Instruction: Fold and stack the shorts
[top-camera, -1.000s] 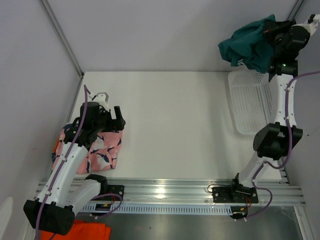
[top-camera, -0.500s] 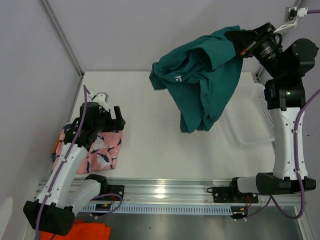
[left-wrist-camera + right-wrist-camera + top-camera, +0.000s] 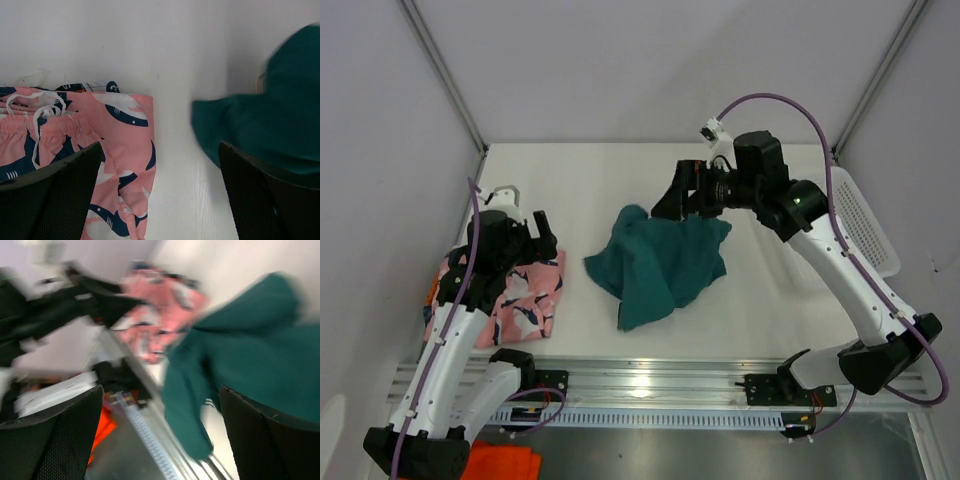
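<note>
The teal green shorts point(image 3: 660, 262) lie in a crumpled heap in the middle of the table, free of both grippers. My right gripper point(image 3: 678, 200) is moving fast, well above their far edge, open with nothing between its fingers. Its wrist view is motion-blurred, with the teal shorts point(image 3: 250, 355) spread below. The pink shark shorts point(image 3: 525, 300) lie folded at the left, over a strip of graphic print shorts point(image 3: 90, 86). My left gripper point(image 3: 535, 232) hangs open over the pink shorts' point(image 3: 75, 145) right edge. The teal shorts point(image 3: 270, 125) reach in from that view's right.
A white mesh basket point(image 3: 865, 215) sits tipped at the table's right edge, behind the right arm. A bright orange cloth point(image 3: 505, 463) lies below the aluminium rail point(image 3: 650, 375) at bottom left. Grey walls close the table on three sides.
My right arm swung the teal shorts from above the basket to mid-table, then opened and let them drop. My left gripper shifted slightly and stays open.
</note>
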`<act>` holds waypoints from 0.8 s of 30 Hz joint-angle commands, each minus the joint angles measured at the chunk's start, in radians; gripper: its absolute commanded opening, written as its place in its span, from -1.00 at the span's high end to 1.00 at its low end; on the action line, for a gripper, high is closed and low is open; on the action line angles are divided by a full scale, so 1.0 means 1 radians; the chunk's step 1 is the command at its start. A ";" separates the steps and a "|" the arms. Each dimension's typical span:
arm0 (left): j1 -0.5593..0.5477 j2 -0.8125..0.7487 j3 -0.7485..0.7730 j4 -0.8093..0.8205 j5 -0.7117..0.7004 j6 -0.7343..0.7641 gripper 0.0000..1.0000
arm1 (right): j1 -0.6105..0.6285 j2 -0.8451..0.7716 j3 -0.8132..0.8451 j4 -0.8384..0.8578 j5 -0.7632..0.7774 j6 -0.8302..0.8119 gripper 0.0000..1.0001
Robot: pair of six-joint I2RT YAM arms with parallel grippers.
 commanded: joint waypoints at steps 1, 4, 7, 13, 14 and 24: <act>0.007 0.001 0.002 0.009 -0.011 -0.010 -0.98 | -0.053 -0.024 -0.028 -0.214 0.417 -0.154 -0.99; 0.007 0.013 0.002 0.009 0.006 -0.007 -0.98 | -0.172 -0.029 -0.105 -0.185 0.645 -0.174 -0.99; 0.007 0.010 -0.006 0.017 0.027 0.000 -0.98 | -0.258 0.007 -0.177 -0.133 0.728 -0.205 -0.99; 0.007 0.017 -0.009 0.023 0.061 0.008 -0.98 | -0.398 0.200 -0.221 -0.047 0.912 -0.311 -0.99; 0.006 0.017 -0.010 0.024 0.064 0.010 -0.98 | -0.420 0.241 -0.226 -0.018 0.903 -0.327 -0.98; 0.006 0.016 -0.015 0.030 0.101 0.014 -0.98 | -0.478 0.486 -0.180 0.146 0.923 -0.427 -0.13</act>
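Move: The white basket's left rim, which the empty, open right hand goes for, lies about 19 cm ahead, 30 cm to its right and 29 cm below; the basket's middle is some 15 cm farther right, at about the same forward reach. The teal shorts, already released, spread some 6 cm ahead of this hand, neither left nor right, about 36 cm below. From the left hand the rim is some 17 cm ahead, 55 cm right and 14 cm lower. Right hand sweeps about 30 cm right and down, also forward, to the basket's left rim, fingers partly closing. ##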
